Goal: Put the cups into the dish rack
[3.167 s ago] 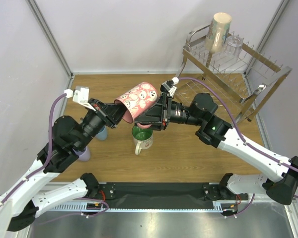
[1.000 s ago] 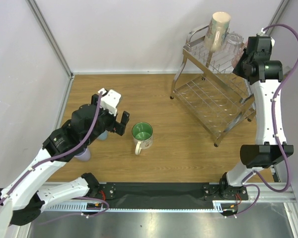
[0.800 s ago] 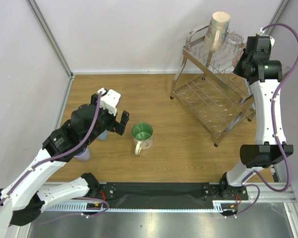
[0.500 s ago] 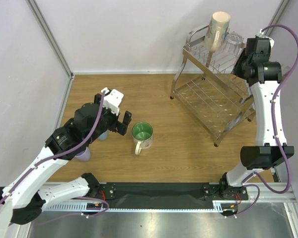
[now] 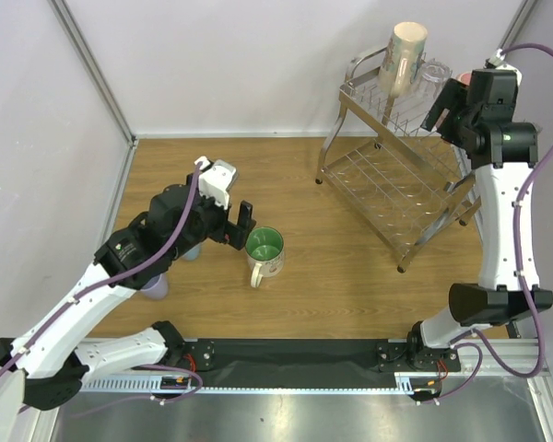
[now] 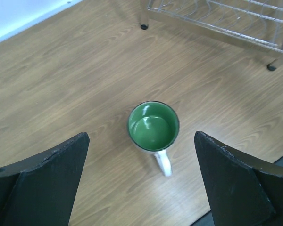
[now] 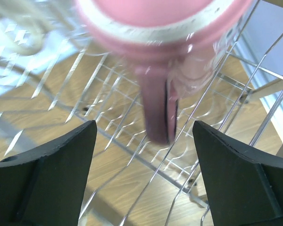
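The pink mug [image 7: 160, 28] rests on the upper tier of the dish rack [image 5: 396, 184], blurred, its handle [image 7: 158, 108] hanging toward the camera. My right gripper [image 5: 445, 109] is open just behind it, a finger [image 7: 42, 174] on each side, touching nothing. From above, only a sliver of the pink mug [image 5: 462, 80] shows beside the clear glass [image 5: 433, 78] and the beige mug [image 5: 405, 55]. The white mug with green inside [image 5: 264, 250] stands upright on the table. My left gripper [image 5: 240, 226] hovers open over this mug [image 6: 153, 126], empty.
A light-blue tumbler [image 5: 192, 249] and a lavender tumbler [image 5: 153, 287] stand at the left, partly hidden under my left arm. The rack's lower tier [image 6: 226, 19] holds nothing. Rack wires [image 7: 122, 136] run close below my right fingers. White walls close the back and sides.
My right gripper has opened, let go of the pink mug on the upper tier, and drawn back a little. My left arm has moved right, toward the green-inside mug.
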Controlling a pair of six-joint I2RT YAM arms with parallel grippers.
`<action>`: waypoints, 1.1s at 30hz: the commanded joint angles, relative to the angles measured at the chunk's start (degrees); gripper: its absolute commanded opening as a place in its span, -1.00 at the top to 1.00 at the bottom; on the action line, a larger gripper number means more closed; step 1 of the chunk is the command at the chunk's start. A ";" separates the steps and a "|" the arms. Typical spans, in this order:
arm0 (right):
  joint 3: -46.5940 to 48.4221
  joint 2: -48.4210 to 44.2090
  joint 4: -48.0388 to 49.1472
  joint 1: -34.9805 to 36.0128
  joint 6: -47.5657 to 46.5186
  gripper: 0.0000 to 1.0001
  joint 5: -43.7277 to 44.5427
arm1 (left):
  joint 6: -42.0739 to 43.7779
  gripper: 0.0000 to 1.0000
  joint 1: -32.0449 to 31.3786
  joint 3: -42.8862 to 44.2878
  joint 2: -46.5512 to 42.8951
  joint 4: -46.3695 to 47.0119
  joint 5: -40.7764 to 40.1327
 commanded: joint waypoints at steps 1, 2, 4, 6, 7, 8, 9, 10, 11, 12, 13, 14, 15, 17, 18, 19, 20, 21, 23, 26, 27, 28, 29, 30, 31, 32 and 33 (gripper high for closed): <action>2.11 -5.58 -0.22 0.91 2.24 -0.78 -3.95 | -6.41 -0.99 0.45 2.51 0.78 2.55 1.79; 2.02 -6.02 -0.57 1.00 2.68 -0.79 -4.92 | -7.47 -0.99 0.62 2.68 1.05 2.73 2.05; 3.42 -7.43 -1.36 1.27 3.56 -0.80 -7.99 | -10.54 -0.99 1.76 4.17 2.27 2.56 2.92; 4.83 -7.95 -3.81 1.27 3.65 -0.81 -8.88 | -12.83 -0.99 2.99 6.53 4.47 1.33 5.38; 5.27 -8.91 -4.43 1.18 3.65 -0.82 -10.62 | -13.80 -0.99 3.52 6.81 5.00 1.24 6.26; 5.10 -9.62 -4.70 1.35 3.30 -0.82 -11.86 | -15.29 -0.99 4.48 6.81 5.44 1.32 6.97; 4.58 -10.32 -4.61 1.36 3.21 -0.82 -13.17 | -16.18 -1.00 5.01 6.38 5.70 1.76 7.84; 4.05 -12.42 -4.53 1.53 3.13 -0.82 -16.23 | -18.36 -1.00 6.23 6.03 5.79 1.76 8.03; 3.52 -13.31 -4.26 1.88 3.21 -0.81 -17.92 | -19.60 -0.99 6.94 5.67 5.71 1.59 8.46; 1.78 -14.45 -4.26 2.32 3.56 -0.80 -19.41 | -21.00 -1.00 7.73 4.89 5.45 1.41 9.25; 0.63 -15.50 -4.00 3.11 3.74 -0.79 -20.65 | -23.63 -0.99 8.52 4.44 5.27 0.89 9.95; -1.12 -17.78 -3.65 5.03 4.09 -0.76 -23.18 | -24.61 -0.99 9.49 4.00 5.01 0.62 10.40; -4.88 -19.10 -3.21 6.61 4.70 -0.75 -23.99 | -25.49 -0.99 9.59 3.22 4.74 0.27 10.75; -10.26 -24.27 -0.33 9.43 5.32 -0.74 -25.05 | -26.82 -0.99 9.59 2.25 3.34 -0.78 11.72; -12.89 -25.96 0.91 12.75 5.67 -0.73 -25.58 | -27.17 -1.00 9.59 1.63 2.81 -1.05 11.98; -18.66 -27.89 2.32 14.17 6.02 -0.73 -26.10 | -28.74 -0.99 9.59 0.24 1.15 -1.83 11.90; -21.07 -29.30 4.68 15.93 6.37 -0.72 -26.37 | -29.71 -0.99 9.59 -0.47 0.44 -2.71 11.46; -23.88 -32.01 5.75 18.82 6.72 -0.72 -27.15 | -30.94 -0.99 9.59 -1.18 -0.26 -3.85 10.85; -31.35 -34.22 8.64 22.17 8.39 -0.71 -27.34 | -35.16 -0.99 9.67 -1.53 -1.93 -7.44 9.53; -38.39 -36.52 9.98 28.24 11.82 -0.71 -25.85 | -38.33 -0.99 9.76 -2.41 -2.56 -9.31 11.62; -39.28 -36.52 9.89 29.47 12.61 -0.71 -25.84 | -38.07 -0.99 9.76 -2.94 -2.29 -8.70 12.59; -40.15 -36.52 9.80 31.74 13.23 -0.70 -26.19 | -37.63 -0.99 9.68 -3.73 -1.60 -8.87 14.69; -41.73 -36.69 9.63 32.90 14.54 -0.70 -26.28 | -37.80 -0.99 9.67 -3.91 0.33 -9.83 15.14; -42.79 -37.04 9.80 33.69 15.25 -0.70 -26.46 | -38.15 -0.99 9.67 -4.00 1.39 -12.71 14.89; -44.02 -38.01 10.32 34.57 15.78 -0.70 -26.72 | -38.33 -1.00 9.67 -4.43 2.53 -13.78 14.62; -47.34 -38.62 11.46 35.80 16.65 -0.70 -27.25 | -38.51 -0.99 9.67 -4.61 3.41 -15.01 13.92; -48.85 -39.15 11.82 36.07 17.18 -0.70 -27.69 | -38.86 -0.99 9.67 -5.40 4.73 -16.42 13.22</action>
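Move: On the table, the green mug stands about 25 cm below the left hand, some 4 cm ahead and 4 cm to its right. From the left hand, the blue cup is some 15 cm left and 6 cm ahead, the purple cup 21 cm left and 1 cm back. From the right hand, the green mug is about 40 cm left, 15 cm back and 32 cm down; the pink mug is 6 cm ahead, 3 cm right and 3 cm lower. Swinging away from the pink mug on the rack, its fingers already open and staying so, the right hand travels about 22 cm back and 22 cm left towards the green mug, rising first, then sinking below its starting height, while it turns some 50 degrees counter-clockwise. The open left hand edges forward and right, then draws back and sinks about 6 cm, tipping its fingers down; it touches nothing. ##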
